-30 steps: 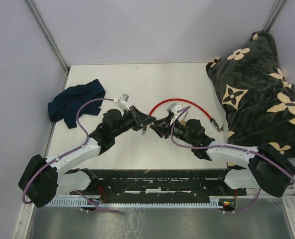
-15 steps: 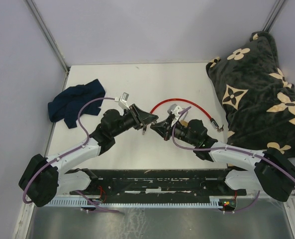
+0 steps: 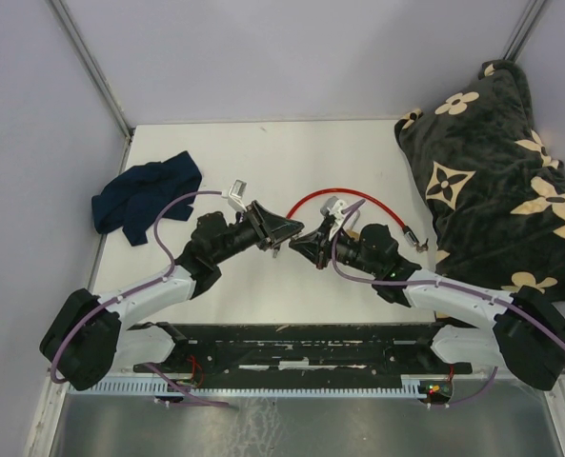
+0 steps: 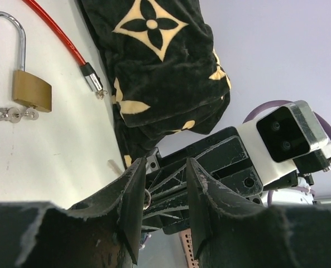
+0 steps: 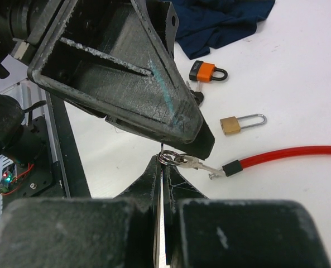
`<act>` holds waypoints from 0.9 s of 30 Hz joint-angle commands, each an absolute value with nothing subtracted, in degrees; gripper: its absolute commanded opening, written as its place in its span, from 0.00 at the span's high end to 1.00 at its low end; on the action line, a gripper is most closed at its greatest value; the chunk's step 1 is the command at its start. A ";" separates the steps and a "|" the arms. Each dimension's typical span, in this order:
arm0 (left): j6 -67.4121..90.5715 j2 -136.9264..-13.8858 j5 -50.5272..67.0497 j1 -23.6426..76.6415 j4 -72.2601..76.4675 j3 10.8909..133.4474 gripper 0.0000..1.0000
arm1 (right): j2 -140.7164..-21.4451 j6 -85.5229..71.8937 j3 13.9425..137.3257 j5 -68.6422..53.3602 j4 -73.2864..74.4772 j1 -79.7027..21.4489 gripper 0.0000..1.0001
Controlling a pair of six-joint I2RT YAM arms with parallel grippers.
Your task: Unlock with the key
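Observation:
My right gripper [image 5: 164,163] is shut on a key ring [image 5: 169,158], and a silver key [image 5: 201,165] hangs from it above the table. My left gripper [image 4: 165,165] is open, its fingers [image 5: 154,95] just above and around the ring [image 4: 147,198]. Both grippers meet at mid-table, left [image 3: 282,233] and right [image 3: 301,244]. A brass padlock [image 4: 30,89] with its shackle swung open lies by a small bunch of keys [image 4: 9,114]. In the right wrist view, another brass padlock [image 5: 240,123] and an orange padlock [image 5: 207,71] lie beyond the grippers.
A red cable [image 3: 334,195] arcs behind the grippers, its black end [image 5: 232,167] near the key. A dark flowered blanket [image 3: 496,181] fills the right side. A navy cloth [image 3: 144,195] lies at the left. Walls bound the white table [image 3: 263,152].
My right gripper has shut on the key ring. My left gripper's jaws have widened and let go of it. Both arms shifted slightly to the right.

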State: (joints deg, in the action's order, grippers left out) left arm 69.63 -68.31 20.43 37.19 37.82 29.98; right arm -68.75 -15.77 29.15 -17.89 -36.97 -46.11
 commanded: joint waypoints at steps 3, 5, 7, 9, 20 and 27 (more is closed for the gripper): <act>70.57 -66.85 21.20 34.47 34.72 29.24 0.54 | -65.07 -15.07 37.39 -20.07 -23.95 -44.39 0.98; 70.76 -66.42 21.09 33.00 31.09 29.24 0.51 | -64.66 -14.07 39.60 -20.71 -17.11 -44.03 0.98; 72.14 -66.71 21.92 31.91 27.28 29.51 0.46 | -64.60 -12.65 42.73 -21.18 -8.24 -43.63 0.98; 73.68 -67.46 23.36 31.76 26.58 29.41 0.43 | -65.35 -11.69 45.22 -22.12 -3.07 -43.53 0.98; 73.92 -67.05 21.36 31.25 17.36 29.05 0.34 | -80.89 3.34 69.27 -27.89 43.18 -43.55 0.98; 73.65 -68.85 21.39 31.20 15.55 29.10 0.34 | -82.04 4.95 71.71 -22.91 49.62 -43.59 0.98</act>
State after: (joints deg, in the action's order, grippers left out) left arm 73.58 -68.27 22.33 31.55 16.23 29.28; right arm -83.15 1.69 68.90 -24.32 43.42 -43.48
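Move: The small brass padlock lies about 16 cm ahead of the left hand, 14 cm to its left and 21 cm below. From the same hand, the near cable end is some 7 cm ahead and 5 cm left, and the orange padlock about 13 cm ahead and 23 cm left. From the right hand, which already holds the key, the small padlock is 18 cm ahead, 14 cm left and 18 cm below; the big brass padlock is 10 cm ahead and 15 cm right. Down and to its left goes the empty left hand, sinking about 8 cm towards the small brass padlock, fingers opening wider and tipping down some 20 degrees. The right hand keeps its pinch on the key's ring, first lifts slightly, then drops away from the left gripper to its right, down and back, its fingers swinging from level to steeply downward. ##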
